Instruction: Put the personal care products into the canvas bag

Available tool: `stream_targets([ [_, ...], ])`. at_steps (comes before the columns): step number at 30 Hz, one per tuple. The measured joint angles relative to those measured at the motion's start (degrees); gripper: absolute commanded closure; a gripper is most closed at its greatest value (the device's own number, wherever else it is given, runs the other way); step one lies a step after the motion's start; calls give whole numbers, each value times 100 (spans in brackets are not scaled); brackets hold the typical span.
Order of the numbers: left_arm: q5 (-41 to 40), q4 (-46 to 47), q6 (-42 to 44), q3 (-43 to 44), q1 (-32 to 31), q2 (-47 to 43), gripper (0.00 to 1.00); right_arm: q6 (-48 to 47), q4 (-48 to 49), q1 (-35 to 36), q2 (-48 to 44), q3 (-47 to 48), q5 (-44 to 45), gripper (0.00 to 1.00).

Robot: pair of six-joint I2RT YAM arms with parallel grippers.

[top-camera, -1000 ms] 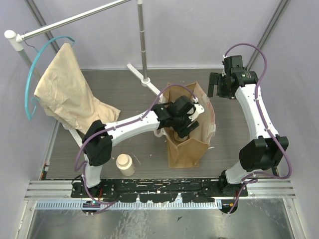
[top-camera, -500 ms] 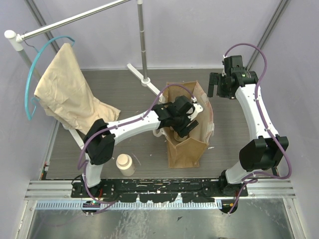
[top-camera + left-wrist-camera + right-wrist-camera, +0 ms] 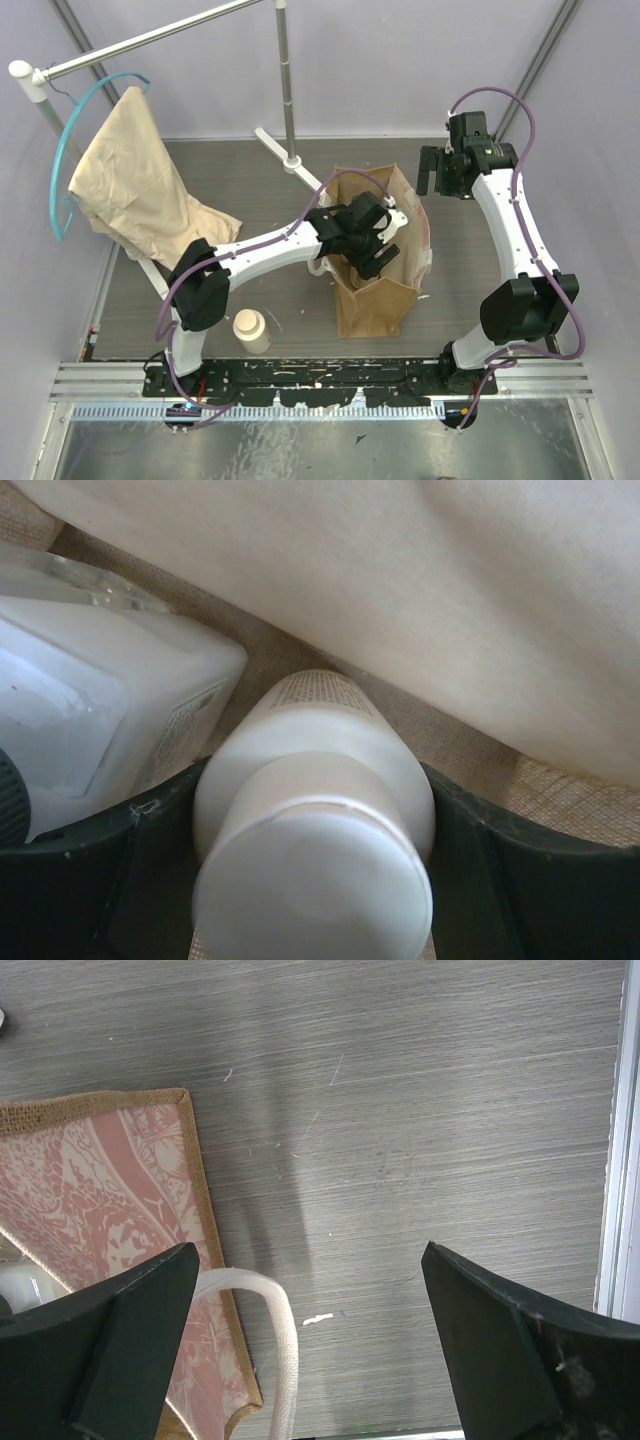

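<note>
The tan canvas bag stands upright mid-table. My left gripper is down in its mouth, open around a cream cylindrical bottle with a wide cream cap; the black fingers are on both its sides. Beside it inside the bag lies a whitish rectangular bottle with a dark cap at the frame edge. A second cream bottle stands on the table left of the bag. My right gripper is open and empty above the table behind the bag's right side, next to its patterned side and whitish strap.
A pale beige cloth garment hangs on a teal hanger at the back left. A metal rack pole and its white foot stand behind the bag. The table's metal side rail runs along the right.
My left gripper has shifted slightly within the bag's mouth with the cream bottle between its open fingers. The right arm has not moved.
</note>
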Motion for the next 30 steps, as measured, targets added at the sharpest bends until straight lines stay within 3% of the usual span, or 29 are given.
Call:
stream_targets([
  [2, 70, -70, -2, 61, 0, 0, 2, -2, 0, 0, 2, 0, -2, 0],
  [16, 271, -107, -61, 1460, 28, -774, 2, -15, 22, 0, 9, -72, -85, 0],
  [23, -562, -389, -175, 1058, 33, -2041, 2, -13, 37, 0, 9, -138, -83, 0],
  [30, -1799, -2000, -905, 407, 33, -3126, 2, -15, 107, 0, 9, -192, 7, 0],
])
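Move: Your left gripper is down in the canvas bag with its fingers still around the upper part of a white bottle, the bag floor roughly 9 cm below. The square white bottle stands about 9 cm ahead, 1 cm left. The last bottle, out on the table, is some 27 cm left and 15 cm back; both their middles are about 3 cm below. From the right gripper that spot on the bag floor lies about 16 cm left, 14 cm back and 21 cm down. Open the left fingers wide to let go of the white bottle and draw them up off it, rising about 23 cm out of the bag as the fingertips tip some 20 degrees further right. Near the top, swing left past the bag's left rim, about 15 cm, turning counter-clockwise, easing slightly back and just starting to sink. ##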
